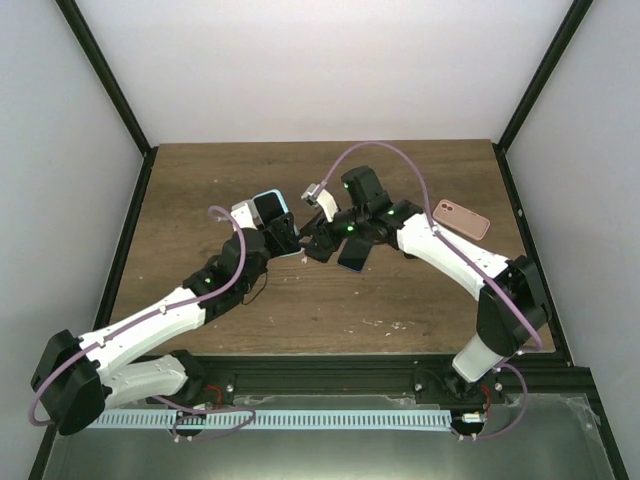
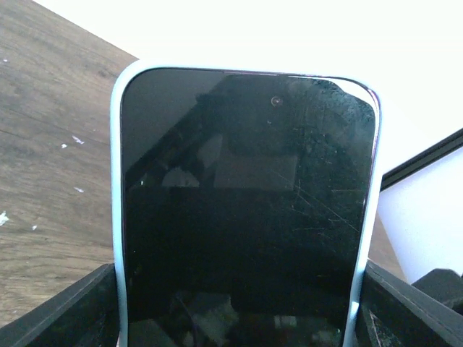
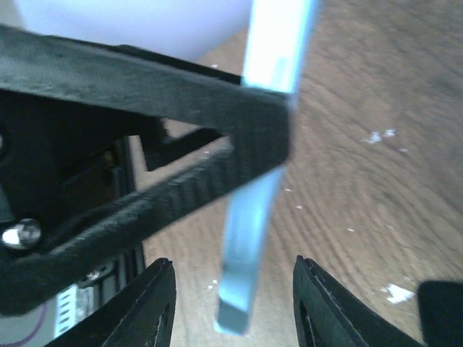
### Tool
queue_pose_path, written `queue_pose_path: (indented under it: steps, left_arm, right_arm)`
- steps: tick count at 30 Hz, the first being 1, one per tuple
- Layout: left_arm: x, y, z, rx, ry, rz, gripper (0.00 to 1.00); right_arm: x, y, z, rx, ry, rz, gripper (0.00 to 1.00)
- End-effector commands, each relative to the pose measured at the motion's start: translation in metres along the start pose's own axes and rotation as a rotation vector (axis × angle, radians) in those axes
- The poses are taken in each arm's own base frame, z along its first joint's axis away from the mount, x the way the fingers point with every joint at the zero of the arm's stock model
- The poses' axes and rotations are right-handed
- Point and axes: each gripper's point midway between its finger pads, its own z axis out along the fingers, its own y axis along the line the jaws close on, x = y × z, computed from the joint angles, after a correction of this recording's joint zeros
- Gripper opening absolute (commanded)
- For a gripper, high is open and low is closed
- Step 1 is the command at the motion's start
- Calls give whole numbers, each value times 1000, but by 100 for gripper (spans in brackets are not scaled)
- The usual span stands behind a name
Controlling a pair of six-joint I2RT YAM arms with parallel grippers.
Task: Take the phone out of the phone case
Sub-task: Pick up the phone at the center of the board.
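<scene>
The phone [image 2: 246, 217], black screen facing the camera, sits in a light blue phone case [image 2: 116, 217] and fills the left wrist view. My left gripper [image 2: 242, 314] is shut on the case, one black finger [image 2: 72, 311] against each long side. From above, the phone [image 1: 270, 208] is held upright over the table's middle by my left gripper [image 1: 272, 232]. My right gripper [image 1: 315, 240] is right beside it. In the right wrist view the case's blue edge [image 3: 249, 238] hangs between the right gripper's [image 3: 233, 303] open jaws, with a gap on both sides.
A pink phone or case [image 1: 461, 219] lies on the wooden table [image 1: 200, 180] at the right. A dark flat object [image 1: 352, 255] lies under the right wrist. The left gripper's black finger [image 3: 181, 195] crosses the right wrist view. Black frame posts border the table.
</scene>
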Motion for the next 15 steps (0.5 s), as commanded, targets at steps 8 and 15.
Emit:
queue_pose_path:
  steps: [8,15]
  left_arm:
    - [-26,-31,-8,118,-84,-71,50]
    - [-28,-32,-10,112,-89,-67,52]
  right_arm:
    - [-8,21,2,-75,-20,-3,36]
    - [-9,16,8,-74,-14,42,16]
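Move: The left hand still holds the blue-cased phone by its long sides; the phone's middle is about 1 cm ahead of and 1 cm above that hand. From the right hand, beside its lower right end, the middle lies some 3 cm ahead, 5 cm left and 4 cm up. Below the right hand by about 17 cm lie the near bare phone, 8 cm ahead and 6 cm right, and the far bare phone, 7 cm ahead and 16 cm right. The right fingers shut from just under half open and pinch the lower end of the blue case from both faces. Just before that, the right hand draws back about 1.5 cm and edges left, then creeps forward about half a centimetre as its fingers close. The left hand keeps its grip and lifts about 1 cm. ##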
